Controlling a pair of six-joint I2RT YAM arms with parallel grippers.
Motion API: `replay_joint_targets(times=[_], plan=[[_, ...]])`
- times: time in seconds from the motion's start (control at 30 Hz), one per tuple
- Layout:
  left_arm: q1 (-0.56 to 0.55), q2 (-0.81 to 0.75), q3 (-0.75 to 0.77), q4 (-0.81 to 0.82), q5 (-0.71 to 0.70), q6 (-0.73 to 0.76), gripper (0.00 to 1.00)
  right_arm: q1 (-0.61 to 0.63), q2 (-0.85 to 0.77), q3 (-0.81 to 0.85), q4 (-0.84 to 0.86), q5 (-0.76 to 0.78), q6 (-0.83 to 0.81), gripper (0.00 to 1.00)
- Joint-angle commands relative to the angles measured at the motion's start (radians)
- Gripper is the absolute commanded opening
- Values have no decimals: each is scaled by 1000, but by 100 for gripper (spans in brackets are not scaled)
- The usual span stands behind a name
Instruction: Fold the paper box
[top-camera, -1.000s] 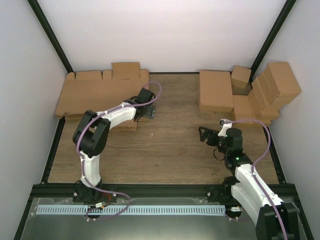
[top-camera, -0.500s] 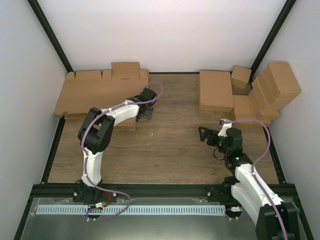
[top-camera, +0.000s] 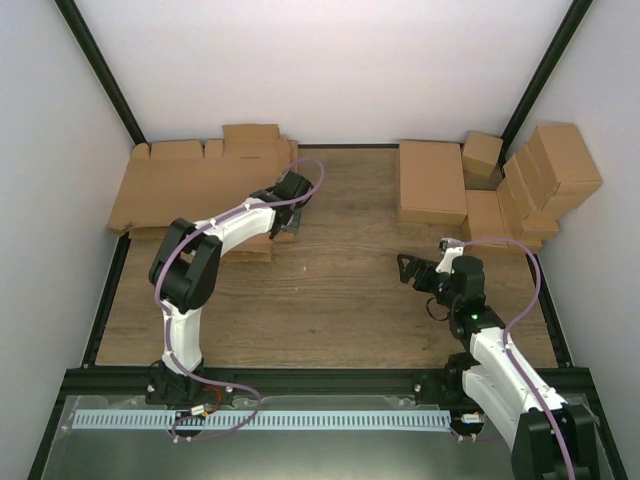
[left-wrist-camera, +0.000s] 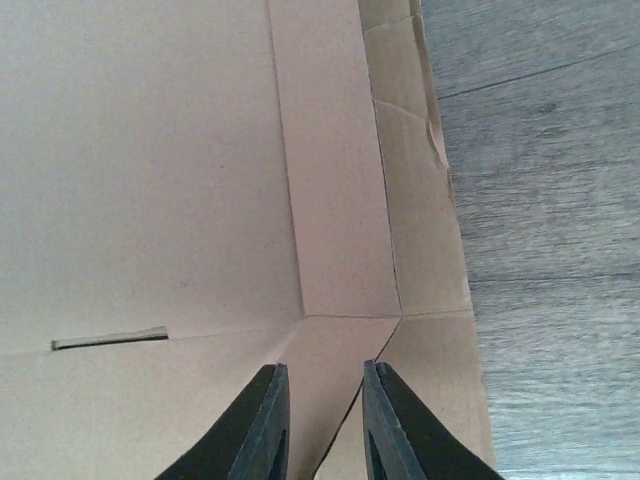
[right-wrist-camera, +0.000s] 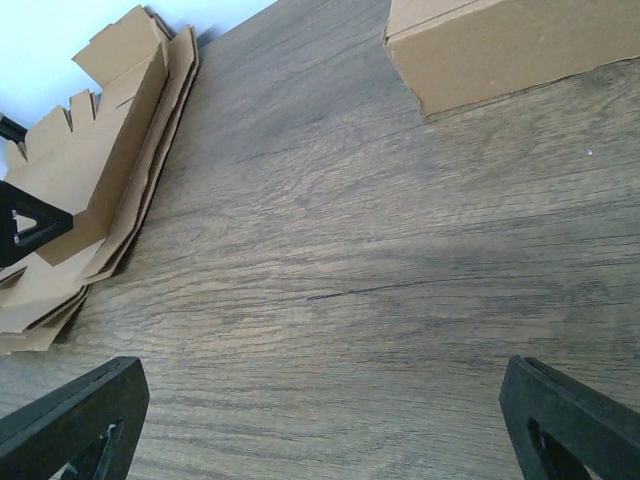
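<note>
The paper box (top-camera: 190, 185) is a flat brown die-cut sheet with flaps, lying on top of the stack at the back left. It fills the left wrist view (left-wrist-camera: 150, 150), creases and a slot showing. My left gripper (top-camera: 286, 226) points down at its right edge. Its fingers (left-wrist-camera: 320, 368) stand a narrow gap apart over a corner flap, a cut line running between them. I see nothing clearly pinched. My right gripper (top-camera: 405, 268) hovers wide open over bare wood at the right (right-wrist-camera: 325, 365), holding nothing.
A wide closed cardboard box (top-camera: 432, 180) sits at the back centre-right, its corner also in the right wrist view (right-wrist-camera: 500, 45). Several smaller finished boxes (top-camera: 540, 175) are piled in the back right corner. More flat blanks (right-wrist-camera: 100, 200) lie under the sheet.
My left gripper's jaws have narrowed from wide apart to a small gap, and the wrist has shifted slightly left onto the sheet's edge. The right arm has not moved.
</note>
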Motion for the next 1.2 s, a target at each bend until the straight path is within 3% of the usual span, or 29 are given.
replay_joint_targets(times=[0.0, 0.2, 0.4, 0.6, 0.9, 1.17], plan=[[11, -18, 22, -42, -73, 4, 18, 9, -4, 18, 12, 2, -6, 100], [11, -42, 23, -67, -75, 13, 4, 10, -3, 17, 14, -1, -6, 100], [6, -133, 32, -135, -60, 21, 4, 11, -1, 18, 16, -2, -6, 100], [-27, -264, 21, -242, 56, -2, 4, 11, -1, 18, 17, -3, -6, 100], [-111, -501, -185, -260, 414, -84, 4, 11, 12, 21, 22, -10, -7, 100], [-244, -660, -386, -60, 626, -261, 4, 9, 52, 52, 0, -23, 2, 100]])
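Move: The left fingers straddle the paper box's right side wall at its near corner, the wall practically at the hand point. The box's flat middle lies about 15 cm left and 7 cm ahead, slightly below. The closed box stands some 27 cm right and 9 cm ahead. From the right hand, that wall corner is roughly 24 cm left, 14 cm ahead and 5 cm lower. The left fingers shut on the side wall, lift about 11 cm, then pull it back some 19 cm. ##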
